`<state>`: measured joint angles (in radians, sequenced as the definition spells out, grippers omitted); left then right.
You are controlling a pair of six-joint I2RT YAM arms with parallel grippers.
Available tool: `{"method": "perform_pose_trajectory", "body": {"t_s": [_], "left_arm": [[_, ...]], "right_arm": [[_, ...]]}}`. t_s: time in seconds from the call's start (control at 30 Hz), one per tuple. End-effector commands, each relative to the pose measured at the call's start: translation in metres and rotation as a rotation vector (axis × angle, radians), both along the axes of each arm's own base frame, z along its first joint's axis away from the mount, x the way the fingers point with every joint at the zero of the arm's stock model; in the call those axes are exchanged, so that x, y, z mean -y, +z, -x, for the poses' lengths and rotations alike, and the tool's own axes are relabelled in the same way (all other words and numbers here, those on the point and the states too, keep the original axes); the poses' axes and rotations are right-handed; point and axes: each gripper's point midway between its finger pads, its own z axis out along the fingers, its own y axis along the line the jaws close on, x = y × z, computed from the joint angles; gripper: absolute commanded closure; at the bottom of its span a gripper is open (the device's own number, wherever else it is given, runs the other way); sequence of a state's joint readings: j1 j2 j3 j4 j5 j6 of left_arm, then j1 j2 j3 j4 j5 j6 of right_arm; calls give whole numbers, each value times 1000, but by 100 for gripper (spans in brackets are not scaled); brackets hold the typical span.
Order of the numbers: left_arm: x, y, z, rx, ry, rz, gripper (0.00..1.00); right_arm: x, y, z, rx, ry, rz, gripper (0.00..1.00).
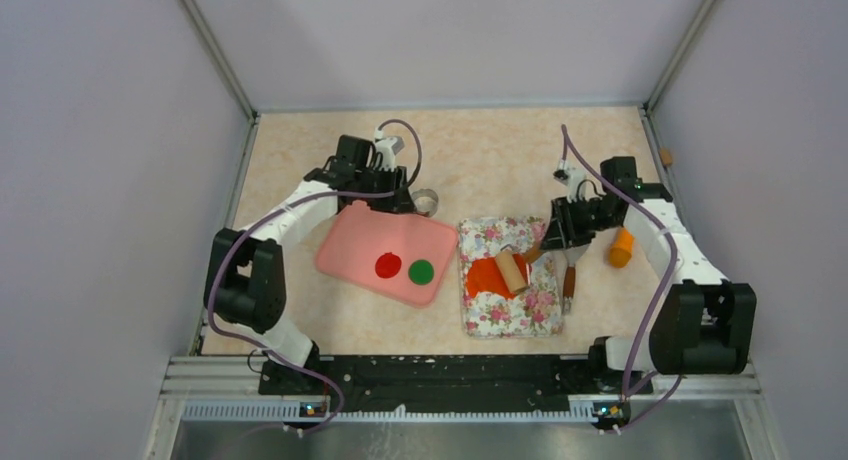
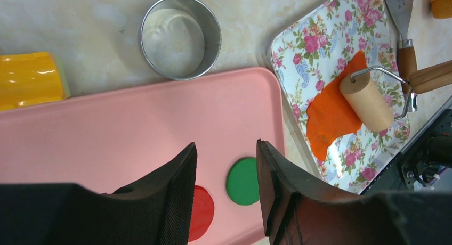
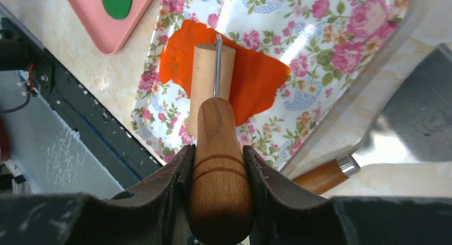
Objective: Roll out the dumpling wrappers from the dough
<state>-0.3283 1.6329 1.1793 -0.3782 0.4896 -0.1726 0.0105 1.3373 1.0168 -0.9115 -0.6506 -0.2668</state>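
Note:
Two dumpling wrappers, a red disc (image 1: 388, 266) (image 2: 203, 213) and a green disc (image 1: 421, 271) (image 2: 242, 181) (image 3: 116, 1), lie flat on the pink tray (image 1: 350, 245) (image 2: 133, 122). The dough (image 1: 484, 277) (image 2: 330, 117) (image 3: 253, 77) is a flattened orange-red sheet on the floral tray (image 1: 500, 315) (image 2: 320, 37) (image 3: 330, 32). A wooden roller (image 1: 512, 270) (image 2: 368, 100) (image 3: 213, 69) rests on the dough. My right gripper (image 1: 548, 245) (image 3: 217, 160) is shut on the roller's handle. My left gripper (image 1: 398, 202) (image 2: 226, 149) hovers open over the pink tray's far side, holding nothing.
A metal ring cutter (image 1: 427, 200) (image 2: 180, 36) stands just beyond the pink tray. A yellow object (image 2: 29, 79) lies beside that tray. A scraper with a wooden handle (image 1: 568, 280) (image 3: 320, 176) lies right of the floral tray, and an orange cylinder (image 1: 622, 247) farther right.

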Motion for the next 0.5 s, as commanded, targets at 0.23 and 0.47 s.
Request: {"method": "perform_pose_trajectory", "body": {"t_s": [0.23,0.47], "left_arm": [[-5,16,9,64,-11,11,52],[-7,19,8,84,-4,3,51]], "right_arm": [[-38,-41,-5,7,172,17,100],[-58,7,-19,88,207,-26,100]]}}
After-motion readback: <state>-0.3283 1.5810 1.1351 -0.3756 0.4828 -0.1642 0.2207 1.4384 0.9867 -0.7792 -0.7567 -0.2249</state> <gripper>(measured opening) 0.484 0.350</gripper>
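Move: My right hand already holds the roller, its wooden drum about 6 cm to the left, 3 cm back and 4 cm lower, over the right part of the orange dough. The dough's middle lies some 9 cm left, 4 cm back and 6 cm below. The scraper lies about 5 cm to the right and 3 cm back, the green disc 25 cm left and 3 cm back. From my left hand the dough is roughly 19 cm right and 12 cm back. I keep my grip on the roller handle and sink my right hand a good 1.5 cm, bringing the drum down onto the dough, then sweep left about 7 cm, drifting slightly back towards the end. The drum goes across the dough towards its left edge while my wrist swings some 10 degrees counter-clockwise. ##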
